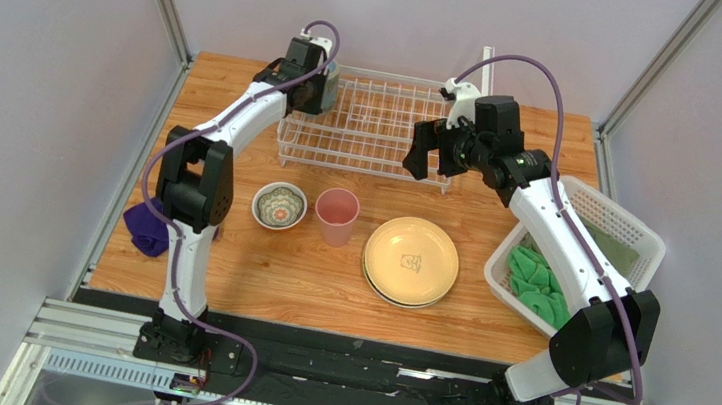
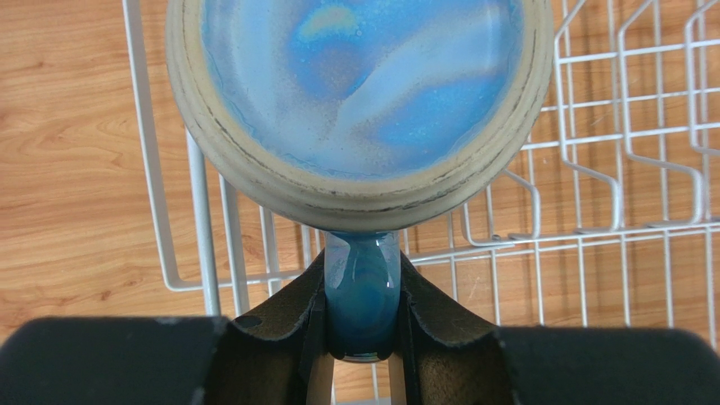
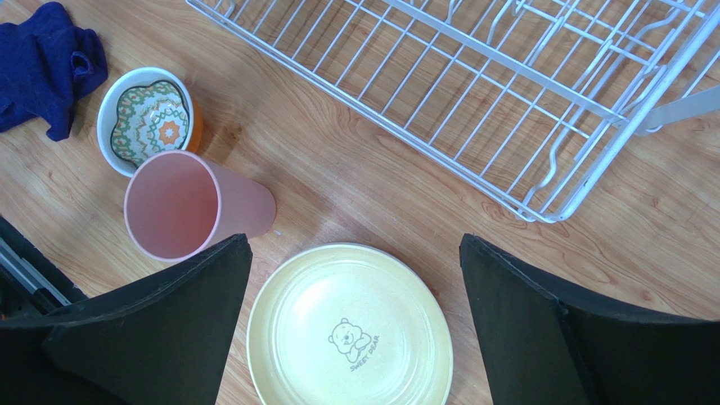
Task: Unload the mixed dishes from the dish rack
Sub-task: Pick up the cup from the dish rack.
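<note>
My left gripper is shut on the handle of the blue mug, whose base faces the wrist camera. It holds the mug over the left end of the white wire dish rack, which otherwise looks bare. My right gripper hangs open and empty at the rack's right front corner. In its wrist view the cream-yellow plate lies below the jaws. On the table in front of the rack stand the pink tumbler and the small white patterned bowl. An orange sliver shows under that bowl.
A purple cloth lies at the table's left edge beside the left arm. A white lattice basket with green cloths sits tilted at the right edge under the right arm. Grey walls close in both sides.
</note>
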{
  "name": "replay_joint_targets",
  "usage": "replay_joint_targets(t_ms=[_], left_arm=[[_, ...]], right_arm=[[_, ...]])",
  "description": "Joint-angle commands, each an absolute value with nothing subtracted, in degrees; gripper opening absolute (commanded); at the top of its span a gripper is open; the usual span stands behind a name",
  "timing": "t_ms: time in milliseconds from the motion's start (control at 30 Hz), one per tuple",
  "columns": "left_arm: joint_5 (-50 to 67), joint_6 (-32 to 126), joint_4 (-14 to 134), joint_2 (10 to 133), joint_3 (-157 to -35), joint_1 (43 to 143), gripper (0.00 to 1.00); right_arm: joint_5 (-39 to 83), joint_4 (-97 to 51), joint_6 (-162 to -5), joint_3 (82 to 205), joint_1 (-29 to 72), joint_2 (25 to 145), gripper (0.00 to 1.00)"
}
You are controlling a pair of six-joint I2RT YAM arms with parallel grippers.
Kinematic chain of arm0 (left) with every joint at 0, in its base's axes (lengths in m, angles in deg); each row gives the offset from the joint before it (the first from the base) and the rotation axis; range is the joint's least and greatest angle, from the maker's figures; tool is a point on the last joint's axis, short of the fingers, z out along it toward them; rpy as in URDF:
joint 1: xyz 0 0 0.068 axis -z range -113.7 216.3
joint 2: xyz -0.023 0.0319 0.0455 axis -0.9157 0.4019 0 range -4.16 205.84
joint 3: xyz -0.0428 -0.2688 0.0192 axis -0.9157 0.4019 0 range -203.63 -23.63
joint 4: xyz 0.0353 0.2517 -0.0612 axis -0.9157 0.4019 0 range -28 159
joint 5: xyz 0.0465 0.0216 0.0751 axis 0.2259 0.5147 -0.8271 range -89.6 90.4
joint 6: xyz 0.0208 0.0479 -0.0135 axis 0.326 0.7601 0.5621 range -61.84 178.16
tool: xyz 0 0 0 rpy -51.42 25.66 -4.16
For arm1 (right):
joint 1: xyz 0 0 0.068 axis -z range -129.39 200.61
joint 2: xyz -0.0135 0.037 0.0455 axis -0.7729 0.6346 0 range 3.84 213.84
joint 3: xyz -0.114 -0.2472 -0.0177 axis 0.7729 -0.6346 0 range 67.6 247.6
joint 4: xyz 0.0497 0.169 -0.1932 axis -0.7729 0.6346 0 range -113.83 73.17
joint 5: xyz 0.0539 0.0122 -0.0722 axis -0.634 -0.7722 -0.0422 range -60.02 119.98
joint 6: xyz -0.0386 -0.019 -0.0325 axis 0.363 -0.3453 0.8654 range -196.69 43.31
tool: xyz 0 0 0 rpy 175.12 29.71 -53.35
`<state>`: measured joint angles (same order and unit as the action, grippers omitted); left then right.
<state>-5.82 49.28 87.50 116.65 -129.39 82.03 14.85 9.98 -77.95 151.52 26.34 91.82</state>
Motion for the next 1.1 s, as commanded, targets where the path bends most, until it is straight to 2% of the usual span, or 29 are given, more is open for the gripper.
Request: replay_joint_targets(t_ms=[0,367,667,1067], left_arm=[[-3.4,49.5,81.1,107.4,-130.9,81.9,0.0],[0.7,50.1,84.1,102.3,-131.7,81.8,0.0],[13.4,48.6,87.2,96.0,-129.4,80.7,0.0],[39.5,36.4,87.2,92.9,-125.2,73.4,0.0]], right_arm=[[14.1,8.2,-78.2,151.7,26.5,90.1,0.98],[14.3,8.4,-77.7,152.1,26.6,89.4,0.98],[15.9,6.1,-79.4,152.7,27.7,89.0,0.98],[18.9,-1.0,-79.4,152.9,27.8,87.2,0.98]])
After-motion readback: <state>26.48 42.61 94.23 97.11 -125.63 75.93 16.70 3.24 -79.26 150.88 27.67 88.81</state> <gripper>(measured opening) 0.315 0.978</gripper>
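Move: I already have the blue cup's handle pinched in my left hand; the upside-down cup's body is about 6 cm ahead of that hand and a touch right, roughly level with it. The rack's middle is some 6 cm ahead, 12 cm right and 9 cm below; the white bowl is 17 cm back, 4 cm left and 11 cm lower, the pink cup 18 cm back, 8 cm right and 8 cm lower. From my right hand the blue cup is about 20 cm ahead, 21 cm left and 10 cm below. Keeping my pinch on the handle, I lift the blue cup with my left hand about 14 cm, up out of the rack's left end, almost straight up at first and then also back towards me. Late in the lift my left wrist rolls its left side down some 25 degrees and swings clockwise. My right hand, still wide open, starts rising about 4 cm near the end. ##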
